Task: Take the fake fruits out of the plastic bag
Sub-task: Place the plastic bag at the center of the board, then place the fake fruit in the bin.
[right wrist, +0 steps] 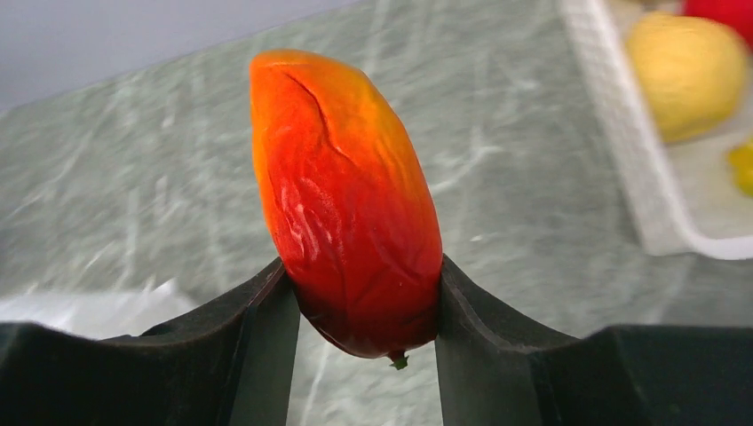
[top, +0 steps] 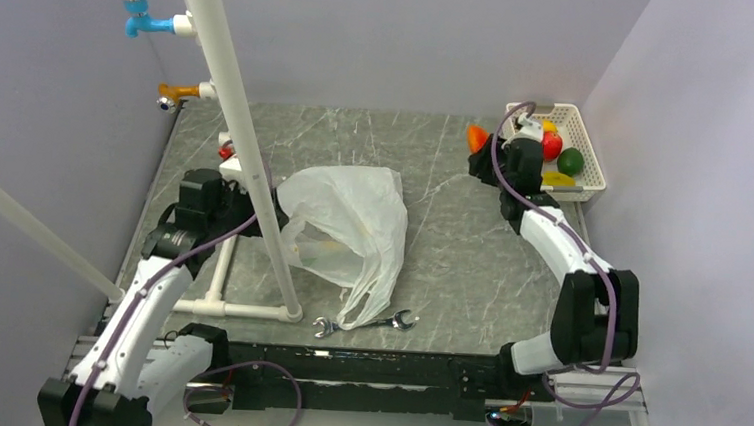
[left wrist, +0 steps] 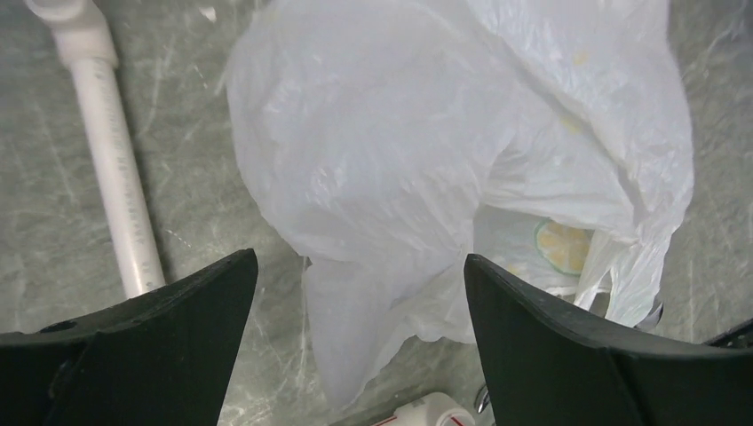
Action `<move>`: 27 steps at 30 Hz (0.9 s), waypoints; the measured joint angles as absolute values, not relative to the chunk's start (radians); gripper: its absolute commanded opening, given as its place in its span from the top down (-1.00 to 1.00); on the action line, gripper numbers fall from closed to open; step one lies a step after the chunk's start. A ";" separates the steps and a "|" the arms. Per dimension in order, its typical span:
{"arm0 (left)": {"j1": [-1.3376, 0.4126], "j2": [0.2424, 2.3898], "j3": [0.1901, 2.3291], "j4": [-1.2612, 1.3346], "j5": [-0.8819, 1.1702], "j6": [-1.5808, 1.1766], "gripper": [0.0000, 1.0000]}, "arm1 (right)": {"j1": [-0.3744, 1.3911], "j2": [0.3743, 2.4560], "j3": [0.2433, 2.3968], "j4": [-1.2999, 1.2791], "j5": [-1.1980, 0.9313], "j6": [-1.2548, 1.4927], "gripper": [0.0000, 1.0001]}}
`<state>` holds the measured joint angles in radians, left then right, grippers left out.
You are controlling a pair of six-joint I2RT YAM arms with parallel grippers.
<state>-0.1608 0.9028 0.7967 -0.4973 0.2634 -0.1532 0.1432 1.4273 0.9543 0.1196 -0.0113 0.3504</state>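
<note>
The translucent white plastic bag lies crumpled on the grey marble table, handles toward the near edge. In the left wrist view the bag fills the frame and a lemon-slice print shows through it. My left gripper is open, its jaws wide apart over the bag's left edge, holding nothing. My right gripper is shut on a red-orange fake fruit. It holds the fruit above the table at the far right, just left of the basket. What is inside the bag is hidden.
A white lattice basket at the far right corner holds red, green and yellow fruits. A white pipe frame stands left of the bag. A wrench lies near the front edge. Two taps hang on the pipe frame.
</note>
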 measured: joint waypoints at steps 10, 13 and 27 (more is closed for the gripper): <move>-0.143 0.712 0.773 -0.453 0.255 -0.151 -0.75 | -0.050 1.676 1.193 0.051 0.175 0.355 1.00; -0.142 0.721 0.773 -0.453 0.245 -0.151 -0.71 | -0.098 1.759 1.277 0.041 0.205 0.370 1.00; -0.139 0.748 0.772 -0.453 0.238 -0.150 -0.72 | -0.173 2.037 1.551 -0.095 0.283 0.382 -0.17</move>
<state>-0.1387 0.7483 0.7723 -0.4534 0.2379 -0.1505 -0.1730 2.0365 1.5513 -0.0952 0.2832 0.3824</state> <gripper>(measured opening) 0.863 0.510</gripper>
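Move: The white basket's middle is about 27 cm to my right hand's right, 12 cm farther out and 16 cm below. Inside it the pomegranate lies some 25 cm right and 14 cm ahead of that hand, the avocado roughly 31 cm right and 10 cm ahead, the starfruit about 27 cm right and 5 cm ahead. For my left hand, the emptied plastic bag's middle is about 13 cm to the right, 2 cm ahead and 14 cm below. I keep the red-orange mango pinched in my right hand and swing it fast to the right, some 20 cm, and about 11 cm forward, to the basket's left part. I sink mostly later on, about 7 cm in all, while the wrist turns clockwise some 35 degrees and tips down a little. My left hand, still wide open, rises about 4 cm off the bag, its fingertips tilting up. ##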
